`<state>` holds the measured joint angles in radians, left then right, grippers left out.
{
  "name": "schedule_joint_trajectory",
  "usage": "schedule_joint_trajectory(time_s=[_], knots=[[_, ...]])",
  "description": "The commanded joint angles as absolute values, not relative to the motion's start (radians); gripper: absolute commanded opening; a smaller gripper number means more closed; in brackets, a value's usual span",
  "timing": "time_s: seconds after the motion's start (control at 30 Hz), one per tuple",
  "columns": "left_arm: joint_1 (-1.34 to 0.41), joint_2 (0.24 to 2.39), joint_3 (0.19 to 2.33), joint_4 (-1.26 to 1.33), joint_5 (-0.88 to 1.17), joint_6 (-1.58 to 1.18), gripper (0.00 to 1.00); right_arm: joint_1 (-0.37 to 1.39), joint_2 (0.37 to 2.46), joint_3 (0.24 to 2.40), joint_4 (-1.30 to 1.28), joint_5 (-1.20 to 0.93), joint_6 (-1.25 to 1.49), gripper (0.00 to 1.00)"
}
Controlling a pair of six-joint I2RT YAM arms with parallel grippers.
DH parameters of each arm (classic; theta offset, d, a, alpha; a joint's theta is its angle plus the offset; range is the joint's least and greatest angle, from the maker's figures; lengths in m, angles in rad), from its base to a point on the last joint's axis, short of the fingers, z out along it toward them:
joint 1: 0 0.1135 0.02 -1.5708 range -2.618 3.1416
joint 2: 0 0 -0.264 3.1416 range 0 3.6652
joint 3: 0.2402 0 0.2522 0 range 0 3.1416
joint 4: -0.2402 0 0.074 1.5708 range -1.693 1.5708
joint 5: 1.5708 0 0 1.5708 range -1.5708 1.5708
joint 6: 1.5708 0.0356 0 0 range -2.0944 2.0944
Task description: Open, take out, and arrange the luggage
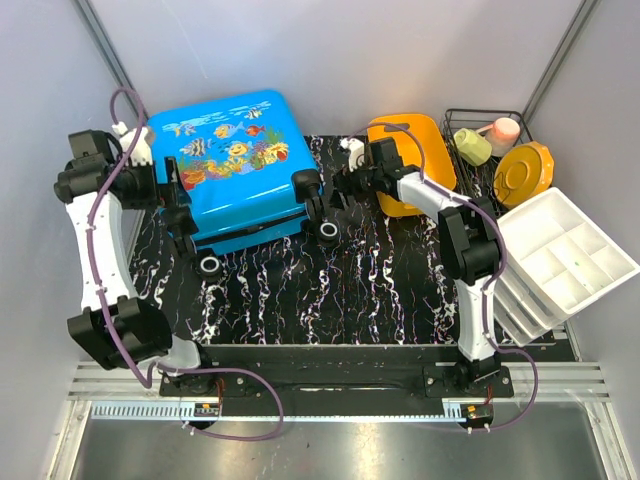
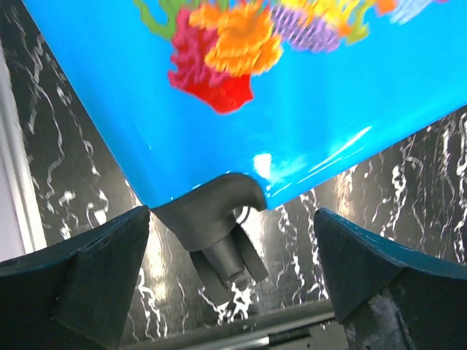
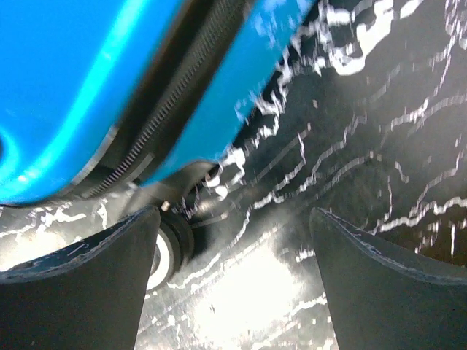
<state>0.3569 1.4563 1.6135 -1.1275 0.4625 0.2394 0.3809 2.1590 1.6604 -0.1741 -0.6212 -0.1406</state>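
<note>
The luggage [image 1: 235,165] is a bright blue hard-shell suitcase with a fish print. It lies flat and closed at the back left of the black marbled mat [image 1: 350,290], wheels [image 1: 209,265] toward the front. My left gripper [image 1: 183,212] is open at its left front corner; in the left wrist view [image 2: 233,277] the blue shell [image 2: 292,109] and a dark wheel bracket [image 2: 219,219] sit between the fingers, untouched. My right gripper [image 1: 335,190] is open at the right front corner. In the right wrist view [image 3: 233,284] the zipper edge [image 3: 146,109] and a black wheel with a white hub ring show by the left finger.
An orange plastic basket [image 1: 425,150] stands behind my right arm. A black wire rack [image 1: 490,130] at the back right holds cups and an orange plate [image 1: 523,172]. White compartment trays [image 1: 565,250] lie at the right edge. Grey walls enclose the back and sides.
</note>
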Motion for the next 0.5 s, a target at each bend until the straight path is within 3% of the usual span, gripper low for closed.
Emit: schedule_joint_trajectory(time_s=[0.0,0.3,0.47], knots=[[0.365,1.390,1.697,-1.034,0.566,0.190,0.98,0.399,2.158,1.733,-0.383,-0.340,-0.274,0.91],[0.432,1.362,1.663,-0.991,0.564,0.072,0.99,0.328,2.325,1.986,-0.489,-0.098,-0.331,0.92],[0.466,1.433,1.721,-0.980,0.558,0.022,0.99,0.316,2.277,1.987,-0.505,-0.314,-0.292,0.89]])
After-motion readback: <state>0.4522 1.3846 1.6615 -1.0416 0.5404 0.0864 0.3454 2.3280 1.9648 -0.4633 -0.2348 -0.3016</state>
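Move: The suitcase's middle lies about 13 cm right, 6 cm ahead and 13 cm below the open left hand; its near-left wheel is some 6 cm back, straight below that line by 10 cm. From the open right hand, beside the case's right side, the suitcase's middle is about 23 cm left and 6 cm ahead, nearly level. The near-right lower wheel lies roughly 8 cm back, 3 cm left and 5 cm below, the orange bin 16 cm right and 6 cm ahead. The right hand draws away from the suitcase's right side towards the orange bin, at first right and down, then right and forward, ending some 7 cm right, 6 cm farther out and 3 cm lower, its open fingers tipping about 25 degrees more steeply down while its forearm crosses the bin and shoves it along. Meanwhile the left hand, wide open, rises about 5 cm from the case's near-left wheel, its fingers lifting some 10 degrees and swinging slightly counter-clockwise, and drifts a little left at the end. ##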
